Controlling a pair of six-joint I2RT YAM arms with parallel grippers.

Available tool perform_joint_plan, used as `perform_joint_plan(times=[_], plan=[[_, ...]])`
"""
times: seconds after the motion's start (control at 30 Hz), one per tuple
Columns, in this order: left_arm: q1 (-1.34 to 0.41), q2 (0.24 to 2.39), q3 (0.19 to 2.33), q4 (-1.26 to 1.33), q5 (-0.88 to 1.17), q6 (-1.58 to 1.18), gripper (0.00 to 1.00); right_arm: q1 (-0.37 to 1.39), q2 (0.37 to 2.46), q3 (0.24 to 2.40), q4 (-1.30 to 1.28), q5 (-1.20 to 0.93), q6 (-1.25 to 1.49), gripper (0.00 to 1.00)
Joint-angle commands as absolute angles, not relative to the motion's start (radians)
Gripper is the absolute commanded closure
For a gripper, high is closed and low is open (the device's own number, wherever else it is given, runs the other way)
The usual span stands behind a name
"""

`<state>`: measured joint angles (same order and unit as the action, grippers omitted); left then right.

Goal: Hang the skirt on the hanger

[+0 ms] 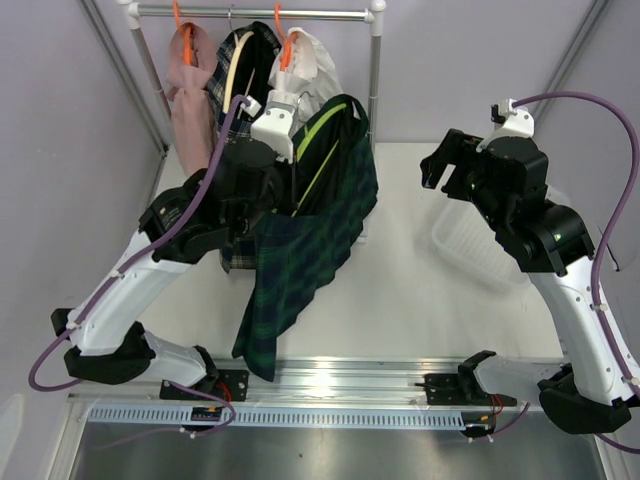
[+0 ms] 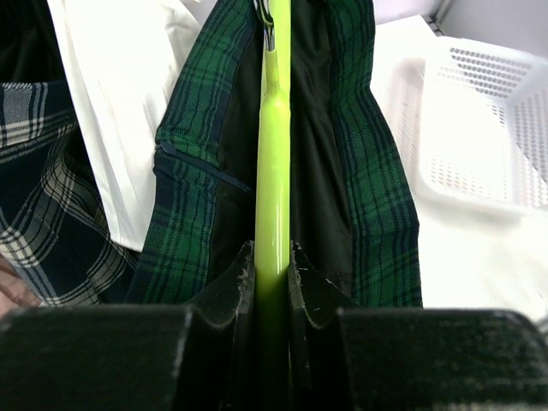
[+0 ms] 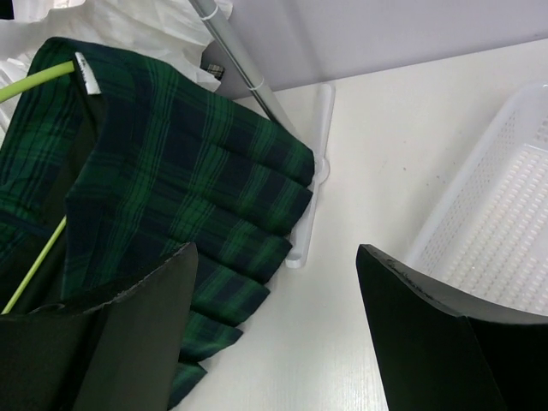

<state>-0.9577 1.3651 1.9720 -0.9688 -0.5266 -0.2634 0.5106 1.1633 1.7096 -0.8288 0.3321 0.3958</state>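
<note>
The dark green tartan skirt hangs over the lime-green hanger, its hem trailing down toward the table's front. In the left wrist view the hanger runs straight up between the skirt's two sides. My left gripper is shut on the hanger's bar, held raised in front of the rail. My right gripper is open and empty to the right of the skirt. In the right wrist view the skirt's pleats show behind the left jaw and partly between the jaws, apart from them.
A clothes rail at the back carries a pink garment and a white garment on orange hangers and a navy-and-white checked garment on a cream one. A white perforated basket sits on the right. The rail's white foot lies by the skirt.
</note>
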Motion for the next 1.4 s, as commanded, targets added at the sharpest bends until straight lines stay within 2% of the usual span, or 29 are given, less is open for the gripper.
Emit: perform_joint_plan(times=[0.0, 0.37, 0.67, 1.03, 1.37], plan=[[-0.943, 1.371, 2.037, -0.79, -0.597, -0.288, 1.0, 0.503, 1.161, 1.746, -0.83, 0.311, 0.396, 0.19], [-0.887, 1.5, 2.219, -0.782, -0.667, -0.287, 1.0, 0.489, 1.146, 1.735, -0.845, 0.299, 0.385, 0.19], [-0.864, 1.562, 2.253, -0.688, -0.7, -0.235, 1.0, 0.48, 1.137, 1.732, -0.847, 0.282, 0.38, 0.19], [-0.732, 1.615, 2.275, -0.539, -0.516, -0.149, 1.0, 0.474, 1.083, 1.658, -0.795, 0.268, 0.377, 0.18], [-0.683, 1.769, 2.439, -0.476, -0.465, -0.088, 1.0, 0.469, 1.086, 1.637, -0.735, 0.239, 0.357, 0.18]])
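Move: The left hand already holds the green hanger with the skirt. Its goal, the rail just right of the white blouse, lies some 30 cm ahead, 2 cm right and 15 cm higher. From this hand, the white blouse hangs about 27 cm ahead and 4 cm left, the plaid garment 28 cm ahead and 14 cm left, the rack's right post 30 cm ahead and 17 cm right. From the idle right hand, that rail spot is roughly 27 cm ahead, 29 cm left, 15 cm up. Forward some 15 cm, level at first and then rising about 5 cm, the left hand carries the hanger and skirt towards the rail, into the space between the white blouse and the right post. Its wrist tips the fingers up and turns counter-clockwise, each by about 10 degrees, while the fingers keep their pinch on the hanger. ##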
